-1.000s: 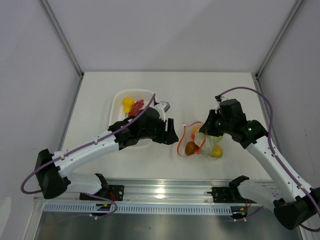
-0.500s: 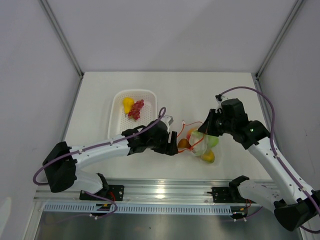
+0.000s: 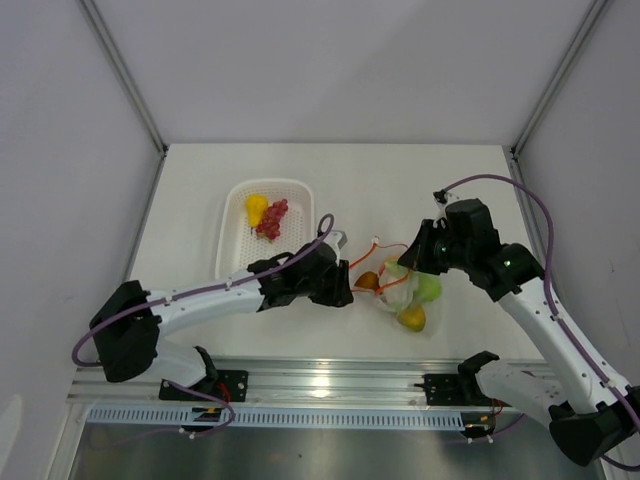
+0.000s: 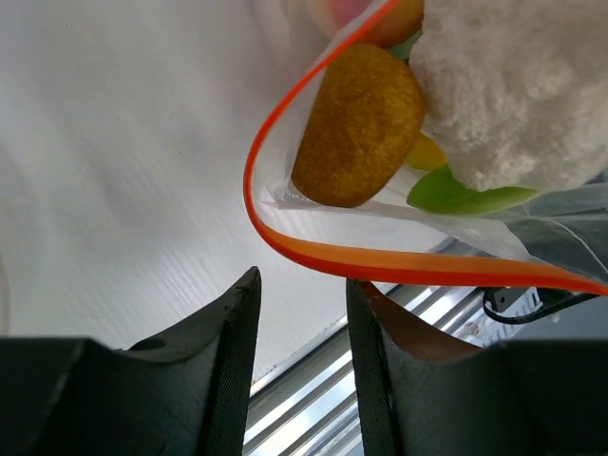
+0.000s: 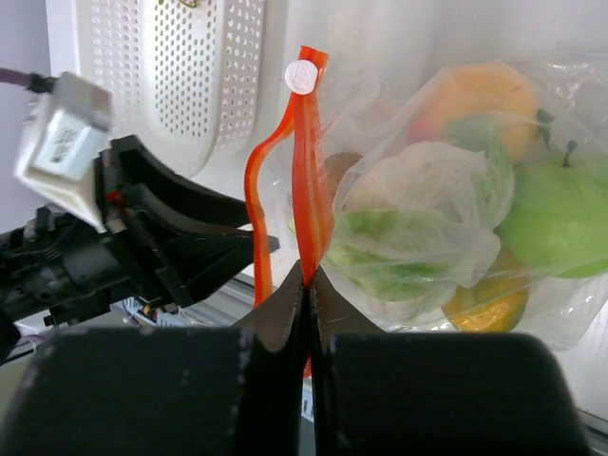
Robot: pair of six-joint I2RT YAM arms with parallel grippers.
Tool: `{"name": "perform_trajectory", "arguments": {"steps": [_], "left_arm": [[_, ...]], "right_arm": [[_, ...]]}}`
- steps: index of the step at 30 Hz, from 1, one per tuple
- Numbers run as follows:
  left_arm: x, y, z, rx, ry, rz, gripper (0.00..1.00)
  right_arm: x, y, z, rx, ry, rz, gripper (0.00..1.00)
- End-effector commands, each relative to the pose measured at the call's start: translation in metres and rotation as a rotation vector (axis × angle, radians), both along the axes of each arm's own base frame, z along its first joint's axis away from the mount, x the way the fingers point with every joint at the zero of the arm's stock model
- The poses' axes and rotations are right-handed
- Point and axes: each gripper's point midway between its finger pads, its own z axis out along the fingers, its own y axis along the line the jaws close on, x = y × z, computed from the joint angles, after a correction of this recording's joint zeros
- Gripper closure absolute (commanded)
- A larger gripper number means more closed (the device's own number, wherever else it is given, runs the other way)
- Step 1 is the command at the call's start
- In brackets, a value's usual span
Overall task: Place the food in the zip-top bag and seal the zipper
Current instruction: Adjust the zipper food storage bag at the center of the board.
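Note:
The clear zip-top bag (image 3: 405, 290) lies right of centre with cauliflower (image 5: 427, 180), a green apple (image 5: 551, 218), an orange fruit (image 5: 475, 90), a yellow fruit (image 3: 412, 317) and a brown-orange mango (image 4: 356, 123) inside. Its orange-red zipper (image 5: 312, 161) is partly open, with a white slider tab (image 5: 302, 74). My right gripper (image 5: 309, 280) is shut on the zipper strip. My left gripper (image 4: 302, 290) is open and empty, just left of the bag's mouth, with the strip (image 4: 399, 268) right above its fingertips. Purple-red grapes (image 3: 272, 220) and a yellow fruit (image 3: 256, 207) sit in the basket.
The white perforated basket (image 3: 232, 255) stands at the left of the table and also shows in the right wrist view (image 5: 171, 85). The metal rail (image 3: 330, 385) runs along the near edge. The left arm (image 3: 200, 298) stretches across in front of the basket.
My left gripper has come down at the bag's mouth. The right gripper has shifted the bag slightly, and the fruits inside have settled lower.

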Motion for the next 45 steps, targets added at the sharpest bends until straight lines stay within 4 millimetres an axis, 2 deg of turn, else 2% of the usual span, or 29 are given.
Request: {"name": "perform_trajectory", "arguments": {"steps": [1, 3, 5, 8, 13, 14, 15, 18, 19, 22, 28, 31, 32, 36, 37, 38, 41, 43, 45], "left_arm": [[0.006, -0.006, 0.039, -0.149, -0.097, 0.03, 0.57], [0.005, 0.002, 0.046, -0.174, -0.121, 0.05, 0.64], [0.006, 0.006, 0.051, -0.183, -0.138, 0.064, 0.66], [0.011, 0.014, 0.059, -0.192, -0.171, 0.098, 0.77], [0.027, 0.012, 0.069, -0.2, -0.146, 0.12, 0.76], [0.028, 0.012, 0.064, -0.182, -0.126, 0.118, 0.73], [0.032, 0.008, 0.06, -0.161, -0.107, 0.12, 0.63], [0.034, 0.002, 0.055, -0.13, -0.069, 0.119, 0.55], [0.034, 0.0, 0.047, -0.119, -0.051, 0.119, 0.55], [0.035, -0.002, 0.034, -0.098, -0.016, 0.126, 0.54], [0.036, -0.004, 0.018, -0.073, 0.008, 0.128, 0.6], [0.034, -0.011, 0.017, -0.098, 0.021, 0.099, 0.66], [0.034, -0.014, 0.015, -0.101, 0.026, 0.09, 0.7], [0.031, -0.032, 0.026, -0.162, 0.036, 0.02, 0.85], [0.032, -0.037, 0.03, -0.181, 0.025, -0.003, 0.9], [0.031, -0.041, 0.035, -0.196, 0.023, -0.023, 0.99], [0.027, -0.049, 0.058, -0.245, -0.007, -0.083, 1.0], [0.021, -0.052, 0.089, -0.315, -0.043, -0.13, 0.99], [0.011, -0.058, 0.119, -0.392, -0.069, -0.184, 0.99]], "right_arm": [[0.002, 0.0, 0.021, 0.033, -0.062, -0.003, 1.0], [0.002, 0.0, 0.02, 0.032, -0.059, -0.004, 1.0], [0.002, 0.0, 0.019, 0.035, -0.057, -0.002, 1.0], [0.002, 0.002, 0.019, 0.037, -0.06, 0.003, 1.0], [0.003, 0.003, 0.021, 0.047, -0.059, 0.003, 1.0], [0.002, 0.003, 0.021, 0.047, -0.059, 0.003, 1.0], [0.002, 0.003, 0.022, 0.047, -0.06, 0.004, 1.0], [0.003, 0.002, 0.024, 0.045, -0.064, -0.001, 1.0], [0.003, 0.002, 0.024, 0.043, -0.064, 0.0, 1.0], [0.003, 0.001, 0.026, 0.044, -0.067, -0.003, 1.0], [0.003, 0.002, 0.024, 0.042, -0.063, 0.0, 1.0], [0.004, 0.002, 0.023, 0.042, -0.062, -0.002, 1.0], [0.004, 0.002, 0.022, 0.042, -0.061, -0.001, 1.0], [0.006, 0.003, 0.017, 0.038, -0.051, -0.002, 1.0], [0.007, 0.004, 0.017, 0.039, -0.054, -0.003, 1.0], [0.008, 0.003, 0.013, 0.032, -0.05, -0.005, 1.0], [0.016, -0.005, -0.002, -0.037, -0.041, -0.038, 1.0], [0.02, -0.015, -0.009, -0.113, -0.031, -0.054, 1.0], [0.026, -0.027, -0.001, -0.163, -0.064, -0.098, 1.0]]}}
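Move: Just off the left fingertips is the orange rim of the zip-top bag: its near-left corner lies some 2 cm ahead, 2 cm to the right and about level. The brown fruit inside lies about 3 cm ahead, 5 cm right and 5 cm below; the cauliflower is about 1 cm ahead, 11 cm right and 5 cm below. For the right hand, already holding the rim, that corner lies roughly 12 cm left, 4 cm back and 10 cm below. Hopping about 5 cm up, then 3 cm forward and back down to its starting height, the left hand brings its part-open fingers over the bag's near-left rim and shuts them fully, pinching it. It then heads about 4 cm to the right and 3 cm up, towards the right hand, which keeps its grip and only at the end eases slightly down, forward and right. ##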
